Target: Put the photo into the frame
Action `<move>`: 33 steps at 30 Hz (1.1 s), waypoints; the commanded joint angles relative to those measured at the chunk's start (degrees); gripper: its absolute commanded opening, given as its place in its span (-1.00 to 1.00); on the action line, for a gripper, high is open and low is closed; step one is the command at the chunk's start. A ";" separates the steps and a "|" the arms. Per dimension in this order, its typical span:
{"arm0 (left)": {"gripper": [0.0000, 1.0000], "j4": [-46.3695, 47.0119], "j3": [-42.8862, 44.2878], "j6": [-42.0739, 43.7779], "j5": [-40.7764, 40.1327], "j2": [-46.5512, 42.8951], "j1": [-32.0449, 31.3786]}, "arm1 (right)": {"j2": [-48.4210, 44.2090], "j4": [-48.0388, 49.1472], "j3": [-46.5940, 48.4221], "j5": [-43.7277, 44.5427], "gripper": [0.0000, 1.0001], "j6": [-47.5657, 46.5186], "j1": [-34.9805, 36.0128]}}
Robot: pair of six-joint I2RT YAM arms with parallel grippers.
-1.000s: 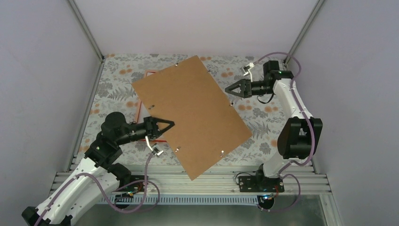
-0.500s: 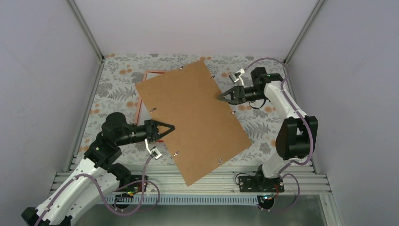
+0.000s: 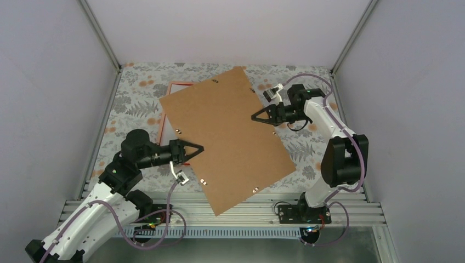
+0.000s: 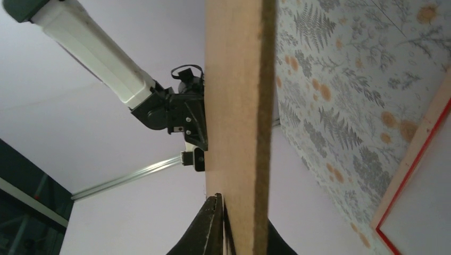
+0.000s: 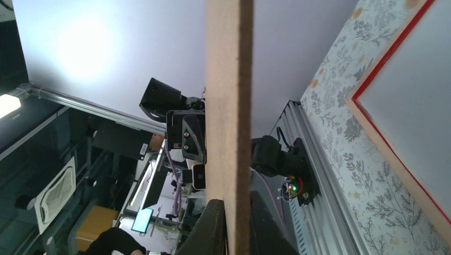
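Observation:
A large brown backing board (image 3: 230,137) hangs tilted above the table, held at two edges. My left gripper (image 3: 197,149) is shut on its left edge. My right gripper (image 3: 255,116) is shut on its right edge. In the left wrist view the board (image 4: 234,106) stands edge-on, clamped in my left gripper (image 4: 242,204). The right wrist view shows the board (image 5: 226,95) the same way in my right gripper (image 5: 232,204). The red frame (image 3: 163,123) lies flat on the table, mostly covered by the board; its edge also shows as the frame (image 4: 416,143) and the frame (image 5: 353,98). The photo is hidden.
A floral tablecloth (image 3: 134,93) covers the table. Pale walls with metal corner posts (image 3: 101,35) close in the back and both sides. A ribbed metal rail (image 3: 230,211) runs along the near edge by the arm bases.
My right gripper moved in to the board's right edge and shut on it. The board turned slightly. My left gripper kept its hold.

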 commanded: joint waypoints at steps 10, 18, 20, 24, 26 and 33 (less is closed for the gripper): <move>0.52 9.01 -1.26 -6.16 -17.67 1.81 -0.16 | -0.66 8.60 1.91 -0.70 -0.93 6.07 -12.87; 1.00 6.57 4.70 -23.30 -34.18 10.00 -0.11 | -2.92 27.32 0.06 1.41 -0.93 26.49 -18.64; 1.00 4.44 8.98 -32.51 -41.06 15.30 0.09 | -4.90 38.77 -2.40 2.89 -0.93 37.66 -19.21; 1.00 -10.58 27.38 -58.45 -44.03 31.66 6.91 | -6.85 54.49 -7.62 5.11 -0.93 51.05 -18.98; 1.00 -18.80 37.41 -70.73 -37.52 39.44 13.66 | -6.02 58.21 -9.46 5.40 -0.93 54.79 -18.37; 0.99 -22.43 45.13 -96.03 -18.98 50.53 28.82 | -10.69 78.57 -7.90 7.96 -0.93 67.01 -11.69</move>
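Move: The backing board is pinched between both hands: its middle lies some 13 cm to the right of the left hand and 4 cm ahead, about level with it. The open red frame lies on the table roughly 27 cm below the left hand, its middle about 28 cm ahead and 2 cm to the left. From the right hand, the frame's middle is about 17 cm ahead, 27 cm to the left and 27 cm down, and the board's middle 12 cm left and 8 cm back. The backing board passes to the right hand alone, which keeps its pinch and carries the board forward and right, about 11 and 9 cm, swinging some 25 degrees clockwise. The left fingers open wide and come free of the board's left edge; that hand goes about 28 cm forward, then also left some 13 cm, out over the frame, its fingers turning from pointing right to forward and slantwise down. ##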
